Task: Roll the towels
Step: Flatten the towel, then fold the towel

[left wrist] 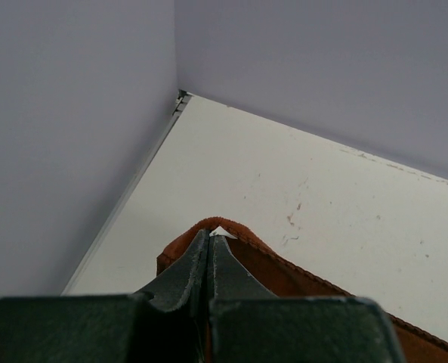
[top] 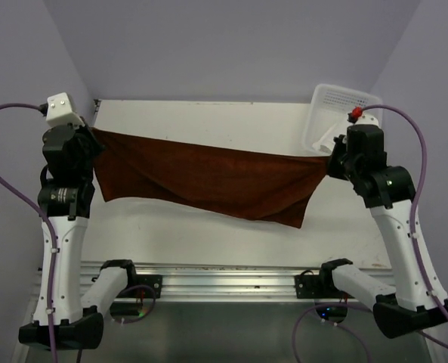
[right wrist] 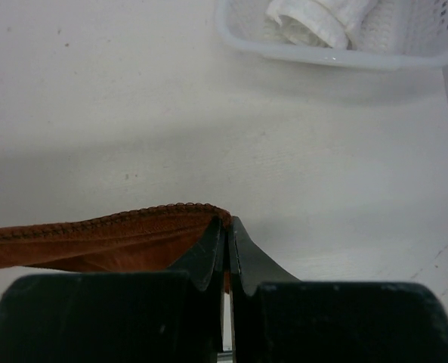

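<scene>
The rust-brown towel (top: 208, 178) hangs stretched above the table between both arms, its lower edge sagging to a point at the right. My left gripper (top: 94, 140) is shut on its left top corner (left wrist: 224, 227). My right gripper (top: 331, 162) is shut on its right top corner (right wrist: 201, 215). The white towel (right wrist: 314, 23) lies rolled inside the basket (right wrist: 344, 57) at the back right, with only a small bit of it showing in the top view.
The white perforated basket (top: 337, 106) stands tilted at the table's back right corner, just behind my right arm. Purple walls close the table on the left, back and right. A metal rail (top: 224, 280) carries the arm bases along the near edge.
</scene>
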Available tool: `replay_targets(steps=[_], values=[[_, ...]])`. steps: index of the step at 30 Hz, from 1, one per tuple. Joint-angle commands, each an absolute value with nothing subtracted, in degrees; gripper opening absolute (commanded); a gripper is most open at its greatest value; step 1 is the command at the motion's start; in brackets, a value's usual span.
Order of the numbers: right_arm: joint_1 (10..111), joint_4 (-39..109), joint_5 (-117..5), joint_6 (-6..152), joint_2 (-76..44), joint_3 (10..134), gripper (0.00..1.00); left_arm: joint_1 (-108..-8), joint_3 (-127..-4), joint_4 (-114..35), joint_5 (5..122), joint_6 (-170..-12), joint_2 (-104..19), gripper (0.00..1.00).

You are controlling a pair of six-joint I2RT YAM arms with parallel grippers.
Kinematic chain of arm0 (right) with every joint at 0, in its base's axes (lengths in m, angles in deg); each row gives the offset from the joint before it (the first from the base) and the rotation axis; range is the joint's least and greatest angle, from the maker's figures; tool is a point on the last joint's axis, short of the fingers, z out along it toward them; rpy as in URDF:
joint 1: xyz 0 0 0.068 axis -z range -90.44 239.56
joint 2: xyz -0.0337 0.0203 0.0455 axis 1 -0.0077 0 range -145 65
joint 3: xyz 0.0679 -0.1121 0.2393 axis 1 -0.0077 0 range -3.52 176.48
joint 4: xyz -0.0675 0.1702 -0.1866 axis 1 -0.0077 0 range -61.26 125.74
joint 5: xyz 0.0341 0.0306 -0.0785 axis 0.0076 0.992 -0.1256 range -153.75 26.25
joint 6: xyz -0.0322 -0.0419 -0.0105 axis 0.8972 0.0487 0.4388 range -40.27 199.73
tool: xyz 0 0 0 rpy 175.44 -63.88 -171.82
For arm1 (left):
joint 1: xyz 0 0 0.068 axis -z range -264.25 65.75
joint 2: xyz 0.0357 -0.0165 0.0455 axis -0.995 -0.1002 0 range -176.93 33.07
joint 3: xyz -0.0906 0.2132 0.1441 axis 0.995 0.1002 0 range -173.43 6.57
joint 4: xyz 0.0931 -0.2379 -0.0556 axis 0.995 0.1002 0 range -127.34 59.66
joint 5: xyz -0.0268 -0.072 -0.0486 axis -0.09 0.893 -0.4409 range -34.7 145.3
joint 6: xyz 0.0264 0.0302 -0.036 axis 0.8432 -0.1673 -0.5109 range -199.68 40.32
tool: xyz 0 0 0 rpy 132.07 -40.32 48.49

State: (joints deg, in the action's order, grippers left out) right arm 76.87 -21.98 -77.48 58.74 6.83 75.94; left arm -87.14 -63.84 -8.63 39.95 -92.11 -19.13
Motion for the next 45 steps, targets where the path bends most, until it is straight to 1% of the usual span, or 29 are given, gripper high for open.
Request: replay_targets(steps=[1, 6, 8, 11, 14, 19, 21, 24, 29, 34, 38, 42, 45], values=[[77.26, -17.55, -76.23, 58.81, 1.03, 74.44, 0.0, -87.76, -63.83, -10.7, 37.64, -90.93, -23.6, 0.0], [77.26, -10.33, -78.6, 59.51, -6.09, 74.17, 0.0, -87.68, -61.98, -15.8, 37.29, -90.58, -29.84, 0.0], [77.17, -7.51, -79.3, 59.69, -10.83, 75.4, 0.0, -87.68, -62.33, -17.82, 37.37, -90.49, -34.5, 0.0], [77.61, -4.08, -80.09, 59.69, -17.23, 77.77, 0.0, -87.68, -64.79, -19.84, 37.9, -90.93, -41.79, 0.0], [78.22, -1.09, -81.14, 59.69, -23.21, 80.32, 0.0, -87.68, -69.7, -21.25, 38.95, -91.54, -49.18, 0.0], [79.1, 2.85, -80.98, 60.92, -30.53, 84.63, 0.0, -87.76, -76.39, -22.13, 40.45, -91.46, -61.47, 0.0], [79.28, 4.26, -80.28, 61.62, -33.16, 85.59, 0.0, -87.76, -77.98, -22.74, 40.71, -90.85, -64.91, 0.0], [79.89, 5.59, -79.83, 62.15, -35.36, 85.95, 0.0, -87.68, -77.81, -23.97, 40.72, -89.96, -66.68, 0.0], [80.25, 10.5, -79.3, 63.64, -34.94, 81.57, 0.0, -87.68, -75.79, -25.03, 39.92, -88.74, -68.35, 0.0], [80.25, 14.71, -77.46, 65.23, -33.01, 75.52, 0.01, -87.94, -71.4, -27.05, 40.27, -88.12, -66.69, 0.0], [80.25, 20.26, -75.53, 67.15, -27.57, 69.18, 0.01, -88.03, -68.84, -26.8, 40.36, -87.94, -65.45, 0.0], [80.25, 28.69, -73.51, 69.36, -21.5, 59.44, 0.01, -88.03, -67.44, -25.91, 40.63, -87.85, -63.97, 0.0], [80.33, 30.9, -72.8, 70.67, -19.21, 56.52, 0.01, -88.03, -65.86, -25.83, 40.63, -87.94, -62.82, 0.0]])
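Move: Each hand still grips a far corner of the brown towel, stretched about 66 cm between them; its middle hangs roughly 33 cm to the left hand's right and 18 cm below, or 33 cm to the right hand's left and 12 cm below. The bare table it goes to centres some 12 cm ahead and 35 cm below the left hand, 16 cm ahead and 28 cm below the right. The basket stands about 34 cm ahead, 16 cm right and 25 cm below the right hand. Both hands swing the taut brown towel out and down over the bare table, reaching about 20 cm forward while the left sinks some 20 cm and the right nearly 15 cm, the left fingers tipping steeply downward. They then draw back towards the bases, the left by 2 to 3 cm and the right by nearly 5, sinking roughly another 4 cm on the way; both grippers stay shut on their corners, the left ending tipped down some 30 degrees more. ##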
